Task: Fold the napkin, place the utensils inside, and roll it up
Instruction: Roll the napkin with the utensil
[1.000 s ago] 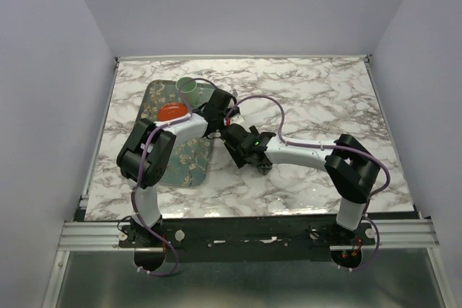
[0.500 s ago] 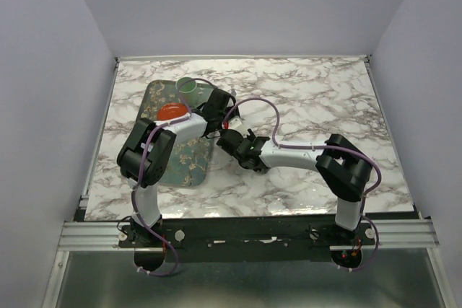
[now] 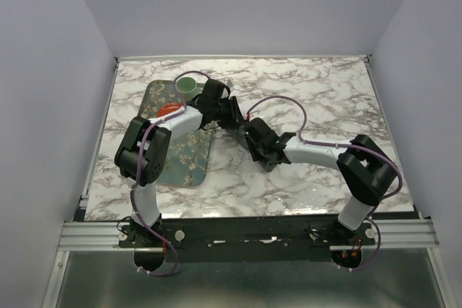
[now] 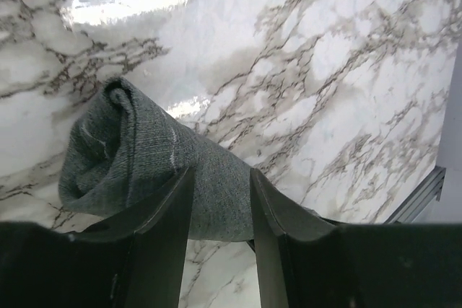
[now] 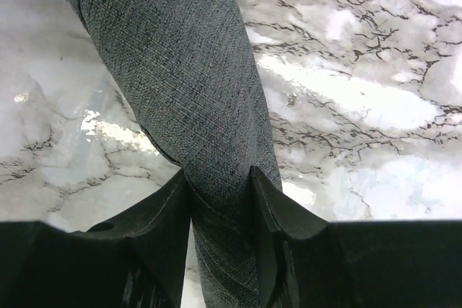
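The napkin (image 4: 137, 149) is a dark grey cloth rolled into a thick tube that lies on the marble. In the right wrist view the napkin roll (image 5: 173, 70) runs lengthwise between the fingers and fills the gap, so my right gripper (image 5: 219, 172) is shut on it. In the left wrist view my left gripper (image 4: 221, 172) stands over one end of the roll, which passes crosswise behind both fingers; marble shows in the gap and the jaws stand apart. From above, the left gripper (image 3: 229, 112) and right gripper (image 3: 254, 136) meet mid-table and hide the roll. The utensils are out of view.
A green floral tray (image 3: 180, 160) lies at the left under the left arm. It holds a red-orange bowl (image 3: 167, 110) and a pale green cup (image 3: 189, 86). The right arm stretches across the table's middle. White walls enclose the marble table (image 3: 325, 99).
The right gripper has moved only a little and narrowed its jaws onto the roll. The left gripper has shifted slightly back, and its jaws have widened a little.
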Motion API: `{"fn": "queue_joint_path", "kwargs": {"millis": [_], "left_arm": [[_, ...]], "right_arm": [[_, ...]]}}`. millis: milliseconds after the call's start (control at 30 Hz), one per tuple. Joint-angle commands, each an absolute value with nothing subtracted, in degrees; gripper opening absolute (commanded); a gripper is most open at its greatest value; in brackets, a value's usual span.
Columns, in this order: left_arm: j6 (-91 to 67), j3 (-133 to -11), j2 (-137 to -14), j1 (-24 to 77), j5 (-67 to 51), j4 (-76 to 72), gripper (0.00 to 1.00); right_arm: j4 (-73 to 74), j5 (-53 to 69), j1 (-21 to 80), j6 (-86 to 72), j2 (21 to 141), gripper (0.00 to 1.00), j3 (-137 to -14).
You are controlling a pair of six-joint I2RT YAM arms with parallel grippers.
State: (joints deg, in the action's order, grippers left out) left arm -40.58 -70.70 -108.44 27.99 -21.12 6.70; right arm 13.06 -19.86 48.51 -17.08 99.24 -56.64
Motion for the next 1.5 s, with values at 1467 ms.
{"fn": "queue_joint_path", "kwargs": {"millis": [1467], "left_arm": [[-39.4, -59.1, -102.0, 30.3, -15.3, 5.5, 0.18]], "right_arm": [[12.8, 28.5, 26.2, -20.6, 98.8, 0.66, -54.8]]}}
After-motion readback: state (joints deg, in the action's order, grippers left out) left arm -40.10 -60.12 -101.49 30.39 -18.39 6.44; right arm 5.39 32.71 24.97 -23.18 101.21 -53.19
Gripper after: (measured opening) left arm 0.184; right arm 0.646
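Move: The rolled napkin lies slantwise on the table, its middle about 5 cm back, 5 cm right and 5 cm below the raised left hand. From the right hand, already straddling its nearer half, that middle is some 3 cm ahead and 2 cm left. The tray's centre stands roughly level with the left hand, 17 cm to its left; the orange bowl is about 21 cm left and 6 cm ahead of that hand. The napkin roll, still between the right fingers, is turned as that wrist rolls some 45 degrees, left side rising and tips swinging left; the hand barely shifts, then opens its fingers wider around the roll. The left hand, already clear, lifts 6 cm and slightly forward, then swings back and down about 8 cm each to the roll's near-left edge, fingers closing nearly shut. ##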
